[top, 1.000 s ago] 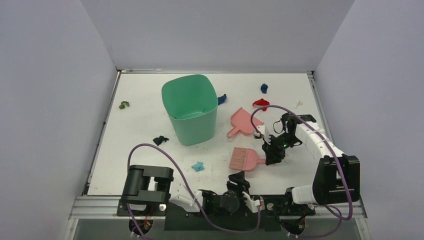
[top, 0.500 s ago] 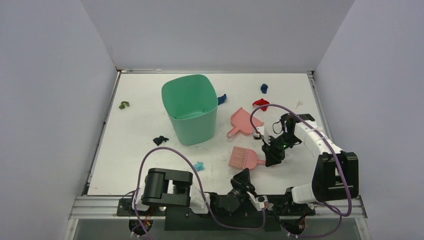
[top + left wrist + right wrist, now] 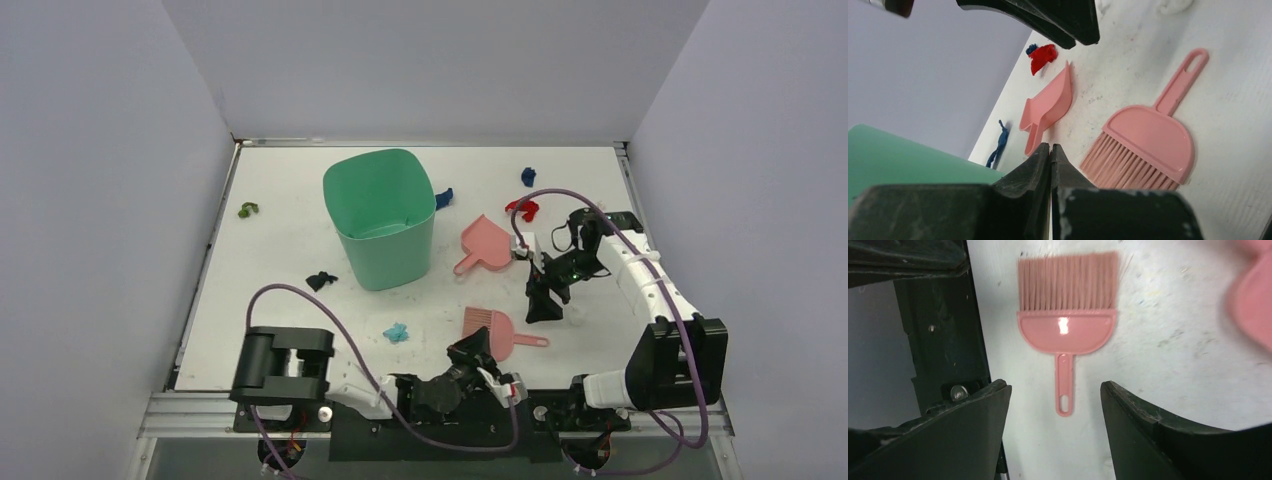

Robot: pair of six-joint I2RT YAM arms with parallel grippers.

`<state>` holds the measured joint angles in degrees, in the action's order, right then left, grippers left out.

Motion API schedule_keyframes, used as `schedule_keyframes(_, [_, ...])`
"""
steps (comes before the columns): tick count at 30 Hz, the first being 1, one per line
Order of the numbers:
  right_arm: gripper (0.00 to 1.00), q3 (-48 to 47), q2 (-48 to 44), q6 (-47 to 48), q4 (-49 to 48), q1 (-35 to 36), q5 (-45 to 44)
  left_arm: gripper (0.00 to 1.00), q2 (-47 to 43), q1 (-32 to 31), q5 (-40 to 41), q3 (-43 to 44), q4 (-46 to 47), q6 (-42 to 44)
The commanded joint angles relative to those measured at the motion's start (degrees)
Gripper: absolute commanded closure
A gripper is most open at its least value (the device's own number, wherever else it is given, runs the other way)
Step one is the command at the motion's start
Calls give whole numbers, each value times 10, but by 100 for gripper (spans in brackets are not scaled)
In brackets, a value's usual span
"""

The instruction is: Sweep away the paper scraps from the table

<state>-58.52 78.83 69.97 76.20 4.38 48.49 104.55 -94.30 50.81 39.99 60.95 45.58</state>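
Observation:
Paper scraps lie on the white table (image 3: 280, 330): olive green (image 3: 247, 210) far left, black (image 3: 320, 281), teal (image 3: 396, 332), dark blue (image 3: 443, 198) behind the bin, dark blue (image 3: 527, 177) and red (image 3: 521, 208) at the back right. The pink brush (image 3: 493, 335) lies flat, handle pointing right. The pink dustpan (image 3: 485, 243) lies behind it. My right gripper (image 3: 543, 305) is open and empty above the brush handle (image 3: 1064, 385), jaws either side of it in the right wrist view (image 3: 1054, 387). My left gripper (image 3: 1050, 150) is shut and empty, just left of the brush (image 3: 1148, 145).
A tall green bin (image 3: 380, 215) stands mid-table, left of the dustpan. Grey walls close in the left, back and right sides. The left arm's base and cable (image 3: 290, 365) sit at the near edge. The left wrist view shows the red scrap (image 3: 1042, 55) beyond the dustpan (image 3: 1048, 107).
The brush now lies a little nearer the front edge, handle free. My right gripper has drawn back from the handle toward the dustpan. The left arm's elbow has swung left.

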Motion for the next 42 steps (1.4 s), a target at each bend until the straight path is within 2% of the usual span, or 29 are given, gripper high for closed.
schedule_keyframes(1, [32, -82, -27, -2, 41, -2, 91, 100, -128, 3, -29, -21, -107, -125])
schedule_keyframes(4, [31, -91, -38, -40, 5, -1, 76, 100, -186, 4, -78, -29, -203, -172])
schedule_keyframes(6, [32, -56, -55, -68, -59, 0, 32, 84, -206, 4, -99, -19, -276, -195])
schedule_keyframes(8, [33, 0, -75, -51, -117, 0, -13, 69, -221, 2, -113, -2, -349, -238])
schedule_keyframes(12, [35, 119, -132, -26, -221, 1, -90, 49, -250, -8, -122, -6, -420, -349])
schedule_keyframes(13, [34, 141, -148, -24, -243, 2, -98, 40, -258, -9, -119, -9, -431, -375])
schedule_keyframes(15, [33, 173, -174, -24, -269, 9, -108, 33, -270, -11, -101, -12, -452, -420])
schedule_keyframes(22, [34, 236, -189, -40, -318, 69, -165, 32, -307, -14, -88, -45, -449, -486])
schedule_keyframes(29, [36, 276, -192, -46, -344, 97, -209, 33, -314, -14, -80, -54, -447, -490])
schedule_keyframes(42, [41, 297, -151, -65, -366, 120, -226, 34, -292, -14, -89, -46, -452, -490])
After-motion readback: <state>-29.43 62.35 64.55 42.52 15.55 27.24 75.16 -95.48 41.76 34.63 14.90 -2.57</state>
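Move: The pink brush lies flat with its handle towards the right hand: the handle's middle is about 12 cm below that hand, 2 cm back and 1 cm to its right. From the same hand the bristle head is some 9 cm left and 1 cm back, the pink dustpan 24 cm ahead and 6 cm left, and a white scrap 4 cm ahead and 10 cm right. From the left hand the handle is roughly 3 cm ahead, 13 cm right and 12 cm below. The empty right hand first hops about 5 cm up and a little forward, then turns and drops some 15 cm onto the brush handle, drifting slightly back and right while its fingers tip more steeply down and it rolls, until the still-open fingertips straddle the handle close to the table. The left hand also rises and sinks back to its height, opening its shut fingers about two-thirds wide as it draws roughly 6 cm left and 4 cm back, away from the brush handle, its fingers tipping down. ##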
